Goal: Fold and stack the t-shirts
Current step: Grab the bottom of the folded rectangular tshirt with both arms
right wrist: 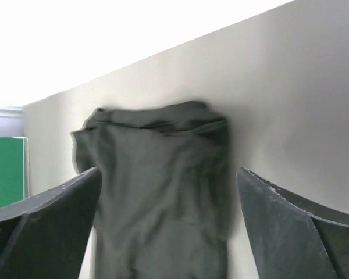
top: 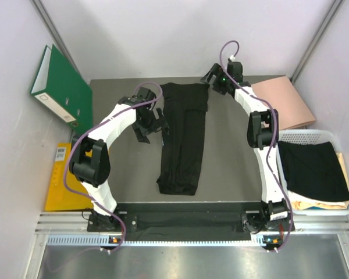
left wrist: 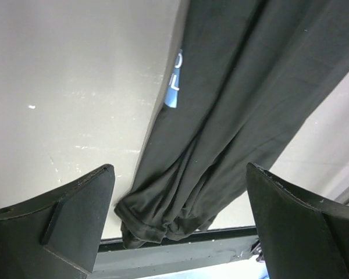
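Note:
A black t-shirt (top: 185, 136) lies on the dark tabletop as a long narrow strip running from the far edge toward the arms. My left gripper (top: 153, 127) hovers open just left of its middle. The left wrist view shows the strip's bunched near end (left wrist: 163, 215) between the spread fingers (left wrist: 64, 221), which hold nothing. My right gripper (top: 212, 78) stands open at the strip's far right corner. In the right wrist view the shirt's far end (right wrist: 157, 186) lies below and between its open fingers (right wrist: 296, 232). Another black t-shirt (top: 311, 168) lies folded in the basket on a cream-yellow one (top: 314, 204).
A white basket (top: 305, 135) stands at the right edge. A salmon-pink folder (top: 285, 102) lies at the back right. A green binder (top: 64, 87) leans on the left wall above a yellow folder (top: 61, 180). A black rail (top: 186, 218) runs along the near edge.

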Tool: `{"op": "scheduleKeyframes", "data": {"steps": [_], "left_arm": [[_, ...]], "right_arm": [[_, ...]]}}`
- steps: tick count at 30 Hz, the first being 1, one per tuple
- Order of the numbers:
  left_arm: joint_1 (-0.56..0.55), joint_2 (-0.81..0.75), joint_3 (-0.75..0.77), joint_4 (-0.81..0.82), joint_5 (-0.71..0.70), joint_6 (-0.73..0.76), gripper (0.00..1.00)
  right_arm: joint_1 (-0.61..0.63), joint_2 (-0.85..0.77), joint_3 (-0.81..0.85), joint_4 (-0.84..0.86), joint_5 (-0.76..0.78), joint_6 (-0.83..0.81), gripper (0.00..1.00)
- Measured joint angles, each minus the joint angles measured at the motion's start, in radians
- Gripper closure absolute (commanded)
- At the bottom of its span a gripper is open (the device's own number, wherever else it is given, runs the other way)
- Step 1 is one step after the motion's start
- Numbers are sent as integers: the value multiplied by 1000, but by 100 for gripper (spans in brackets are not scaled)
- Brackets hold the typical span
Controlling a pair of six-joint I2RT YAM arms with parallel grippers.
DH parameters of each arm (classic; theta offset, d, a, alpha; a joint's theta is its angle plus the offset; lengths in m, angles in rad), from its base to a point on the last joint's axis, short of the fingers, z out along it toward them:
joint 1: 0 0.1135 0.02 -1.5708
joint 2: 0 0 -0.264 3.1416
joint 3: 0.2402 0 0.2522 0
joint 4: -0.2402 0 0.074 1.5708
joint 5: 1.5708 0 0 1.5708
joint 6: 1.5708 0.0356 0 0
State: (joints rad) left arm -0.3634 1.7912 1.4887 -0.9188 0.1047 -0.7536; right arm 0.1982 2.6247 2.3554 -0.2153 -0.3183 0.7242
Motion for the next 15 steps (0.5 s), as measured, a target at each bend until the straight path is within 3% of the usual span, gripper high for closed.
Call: {"op": "scheduleKeyframes", "data": {"steps": [4, 8, 12, 15], "left_arm": [[0, 0, -1, 4, 11, 27, 1], [0, -18, -70, 25, 11, 77, 1], [1, -51, -187, 19, 9, 113, 1], [9, -50, -202, -26, 8, 143, 1]], "right_arm": [[-10, -104, -197, 11, -10, -73, 0], [21, -265, -358, -145, 33, -225, 0], [146, -564, -549, -277, 137, -401, 0], [269, -806, -670, -314, 58, -436, 8]]}}
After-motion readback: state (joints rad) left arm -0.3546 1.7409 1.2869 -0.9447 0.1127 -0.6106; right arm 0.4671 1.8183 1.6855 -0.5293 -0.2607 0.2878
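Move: From the left hand, the t-shirt's near-left corner lies about 20 cm back, 2 cm to the right and 9 cm below; the yellow envelope is 17 cm back and 30 cm to the left. For the right hand, the t-shirt's near-right corner is some 52 cm back, 8 cm left and 7 cm below. Just beside that hand, 1 cm ahead and 2 cm left, is the far-right corner, with the pink box 31 cm right and 7 cm back. Already let go of the far end, the right hand heads back towards the t-shirt's near end, about 24 cm, dipping slightly before it climbs some 12 cm and swings a bit left, rolling right side up and turning counter-clockwise by around 25 degrees. The left hand eases back, down and slightly left towards the near-left corner, roughly 8 cm in all. Both grippers stay wide open. ##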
